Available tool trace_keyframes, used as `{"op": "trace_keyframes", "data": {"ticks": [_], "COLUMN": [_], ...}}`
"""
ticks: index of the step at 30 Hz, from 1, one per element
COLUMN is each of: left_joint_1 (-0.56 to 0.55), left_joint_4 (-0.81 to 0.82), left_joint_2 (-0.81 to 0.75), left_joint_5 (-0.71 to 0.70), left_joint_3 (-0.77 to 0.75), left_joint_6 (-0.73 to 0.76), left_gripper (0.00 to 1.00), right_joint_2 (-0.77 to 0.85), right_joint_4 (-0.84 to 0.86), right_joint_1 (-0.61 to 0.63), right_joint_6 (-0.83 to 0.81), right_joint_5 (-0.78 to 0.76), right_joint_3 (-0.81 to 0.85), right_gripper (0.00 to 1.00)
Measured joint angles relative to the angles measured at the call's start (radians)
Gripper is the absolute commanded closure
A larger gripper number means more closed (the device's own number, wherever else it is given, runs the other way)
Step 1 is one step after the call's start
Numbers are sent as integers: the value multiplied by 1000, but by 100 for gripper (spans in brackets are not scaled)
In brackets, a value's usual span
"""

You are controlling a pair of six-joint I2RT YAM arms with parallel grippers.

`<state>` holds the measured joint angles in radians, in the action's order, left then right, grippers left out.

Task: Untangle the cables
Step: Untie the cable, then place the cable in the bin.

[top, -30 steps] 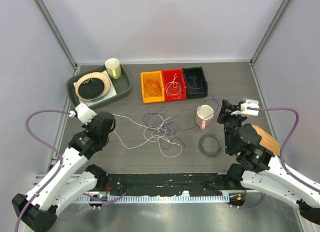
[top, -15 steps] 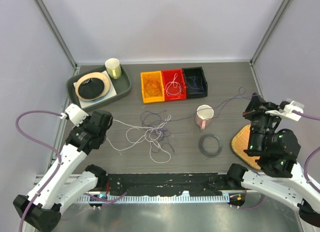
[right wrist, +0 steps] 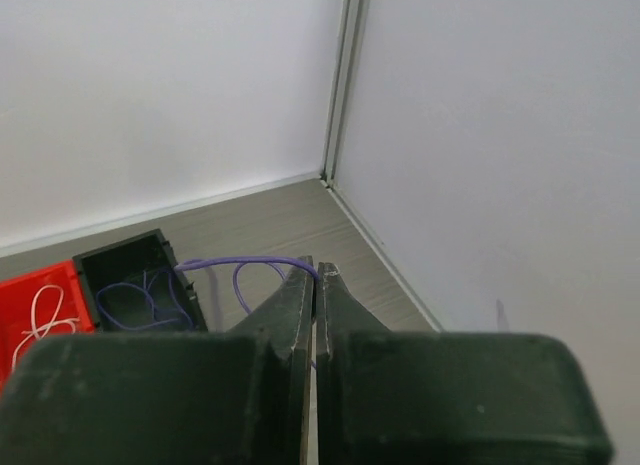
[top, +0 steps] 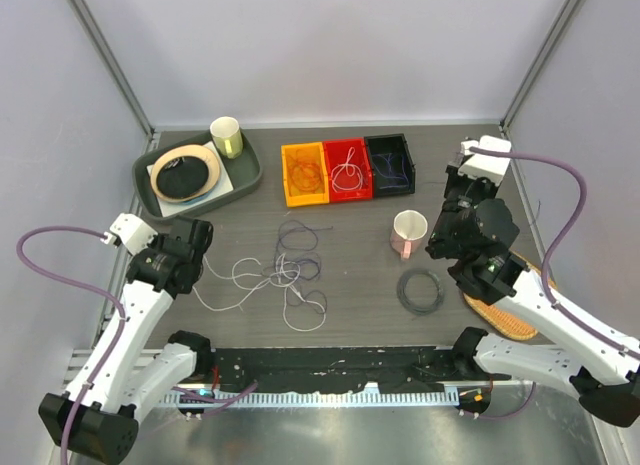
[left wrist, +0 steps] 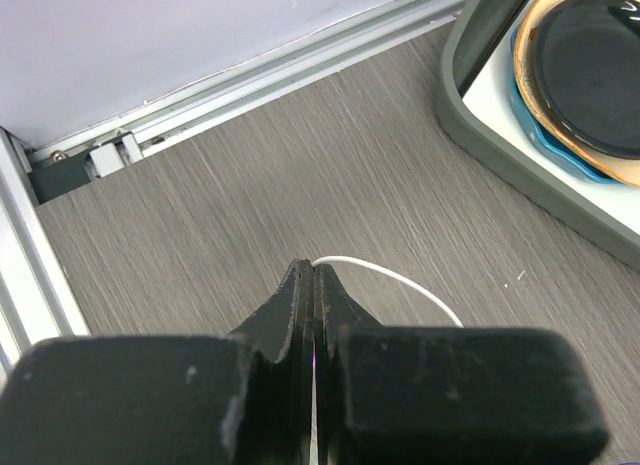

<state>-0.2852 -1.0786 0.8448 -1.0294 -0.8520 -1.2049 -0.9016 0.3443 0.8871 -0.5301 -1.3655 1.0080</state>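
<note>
The cables (top: 285,270) lie as a loose tangle of white and purple loops on the table's middle, left of centre. My left gripper (left wrist: 313,267) is shut on a white cable (left wrist: 395,277) that curves away to the right, well above the table near the grey tray. My right gripper (right wrist: 318,273) is shut on a purple cable (right wrist: 240,263), held up at the back right beside the black bin (right wrist: 140,285). That purple cable arcs down toward this bin. More cables lie in the orange bin (top: 305,173), the red bin (top: 347,168) and the black bin (top: 389,165).
A pink mug (top: 409,233) and a thick black coiled ring (top: 421,290) sit right of the tangle. A woven mat (top: 505,315) lies under the right arm. At back left, a grey tray (top: 148,185) holds a plate with a black bowl (top: 185,173) and a cream cup (top: 227,137).
My right gripper has risen at the back right, beside the black bin, carrying the purple cable. My left gripper has pulled the white cable leftward, and the tangle has shifted left and loosened.
</note>
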Motion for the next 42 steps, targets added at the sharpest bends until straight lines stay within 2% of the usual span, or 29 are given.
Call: {"op": "trace_keyframes", "data": {"ticks": [5, 8, 11, 12, 14, 20, 28, 32, 42], "left_joint_1": [14, 22, 24, 24, 24, 24, 24, 24, 24], "left_joint_4": [-3, 33, 144, 195, 259, 401, 506, 523, 563], "left_joint_2": [4, 2, -18, -34, -62, -165, -225, -208, -142], "left_joint_5": [0, 18, 97, 137, 198, 371, 533, 571, 624], "left_joint_3": [4, 15, 60, 87, 126, 178, 192, 193, 195], "left_joint_6": [-1, 27, 116, 146, 204, 304, 369, 380, 395], "left_gripper": [100, 88, 58, 29, 1, 0, 0, 0, 0], "right_joint_2": [-11, -13, -10, -9, -18, -115, -313, -399, -507], "right_joint_4": [-60, -63, -92, -99, -105, -24, 50, 82, 125], "right_joint_1": [-103, -158, -167, -167, -167, -170, -198, -231, -369], "right_joint_6": [18, 31, 76, 94, 115, 134, 139, 147, 286], "right_joint_5": [58, 104, 192, 232, 287, 412, 507, 528, 560], "right_joint_3": [94, 163, 180, 180, 180, 194, 306, 368, 373], "right_gripper": [99, 99, 99, 99, 99, 99, 99, 99, 99]}}
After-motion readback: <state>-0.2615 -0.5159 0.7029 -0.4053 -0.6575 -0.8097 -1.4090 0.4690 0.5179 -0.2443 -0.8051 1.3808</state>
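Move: The left hand, pinching the white cable, has the white tangle about 21 cm to its right and 5 cm ahead, some 18 cm lower; the purple cable on the table lies roughly 25 cm right and 8 ahead, the tray 31 ahead and 4 left. From the right hand, holding a purple cable high up, the black bin is about 27 cm ahead, 8 left and 38 below, the red bin 27 ahead and 20 left, the mug 6 ahead and 8 left. Open the left fingers wide while dipping a little to let go of the white cable, and draw that hand some 10 cm right and 6 forward towards the tangle, turning it clockwise about 35 degrees. Keep the purple cable pinched in the right hand: lift it first, edging right, then carry it forward about 17 cm in all, swinging left towards the black bin, fingertips tilting up. ##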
